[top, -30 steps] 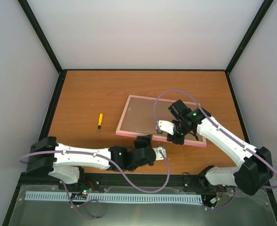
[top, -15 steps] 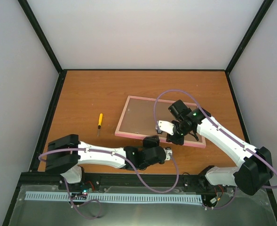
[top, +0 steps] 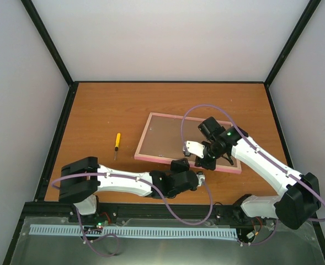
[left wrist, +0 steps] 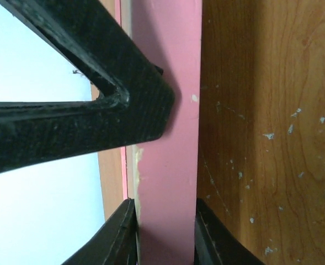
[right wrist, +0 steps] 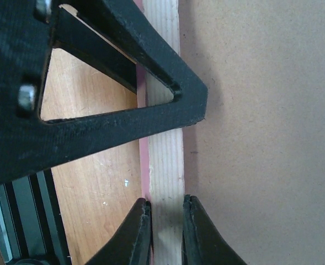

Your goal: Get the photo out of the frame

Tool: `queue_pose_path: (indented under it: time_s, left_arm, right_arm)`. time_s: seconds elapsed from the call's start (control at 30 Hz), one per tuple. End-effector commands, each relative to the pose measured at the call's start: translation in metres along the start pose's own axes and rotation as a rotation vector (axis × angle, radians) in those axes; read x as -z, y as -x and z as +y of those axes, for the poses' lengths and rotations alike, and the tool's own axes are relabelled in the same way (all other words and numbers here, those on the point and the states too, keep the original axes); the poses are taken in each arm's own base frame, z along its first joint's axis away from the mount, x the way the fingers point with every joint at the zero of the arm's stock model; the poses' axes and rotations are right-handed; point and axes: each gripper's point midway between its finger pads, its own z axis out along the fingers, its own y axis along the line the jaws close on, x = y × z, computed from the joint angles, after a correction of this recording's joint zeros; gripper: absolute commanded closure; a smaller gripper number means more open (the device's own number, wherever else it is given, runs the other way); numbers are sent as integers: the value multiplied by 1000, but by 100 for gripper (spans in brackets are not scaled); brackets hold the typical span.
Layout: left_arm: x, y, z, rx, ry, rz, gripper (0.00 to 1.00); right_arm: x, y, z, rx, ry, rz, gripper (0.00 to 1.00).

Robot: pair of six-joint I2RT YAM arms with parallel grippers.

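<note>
The pink frame (top: pixel 154 159) lies flat on the table with its brown backing board (top: pixel 165 135) facing up. The photo is hidden. My left gripper (top: pixel 181 164) reaches in from the front; in the left wrist view its gripper (left wrist: pixel 165 223) is shut on the frame's pink near rail (left wrist: pixel 168 138), one finger (left wrist: pixel 118 234) on each side. My right gripper (top: pixel 200 163) comes down on the same near edge further right. In the right wrist view that gripper (right wrist: pixel 166 214) is shut on the rail's bare wood back (right wrist: pixel 165 154), beside the backing board (right wrist: pixel 261 138).
A small yellow-handled screwdriver (top: pixel 117 143) lies on the table left of the frame. Black posts and pale walls close in the table (top: pixel 107 110) on three sides. The two grippers sit close together at the frame's near edge.
My left arm has slid right along the table's front, and its jaws have closed from wide onto the frame's near rail. The right arm and the frame have barely moved.
</note>
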Motion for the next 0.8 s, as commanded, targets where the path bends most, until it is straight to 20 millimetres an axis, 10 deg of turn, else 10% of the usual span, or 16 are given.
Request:
queue_pose_path:
  time_s: [0.0, 0.13, 0.27, 0.43, 0.77]
  left_arm:
    - [-2, 10, 22, 41, 43, -8, 83]
    - [-2, 11, 27, 57, 51, -9, 94]
    - [2, 12, 42, 93, 74, -12, 98]
    - [14, 16, 69, 192, 56, -21, 99]
    - [29, 28, 109, 348, -69, 46, 99]
  right_arm:
    - [13, 13, 5, 12, 6, -69, 97]
    - [23, 17, 9, 14, 7, -92, 97]
    - [46, 25, 10, 26, -40, -131, 73]
    - [99, 43, -4, 37, -219, -230, 54]
    - [220, 66, -66, -97, -691, -408, 51]
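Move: Both hands already grip the frame's raised near bar, the left hand's fingers on it about 5 cm to the left of the right's. From the left hand, the frame's far bar lies down on the table, roughly 24 cm ahead, 5 cm right and 10 cm lower. From the right hand it is some 25 cm straight ahead and 11 cm lower. The screwdriver lies about 30 cm left of the left hand, 7 cm ahead and 11 cm below. The right fingers open off the near bar and let it go; that hand then shoots up some 20 cm and a little forward, tilting so its fingers swing outward by roughly 35 degrees. The left hand keeps its pinch on the bar and lifts it, slowly at first and then faster, by about 7 cm, with only a slight tilt of the wrist. ##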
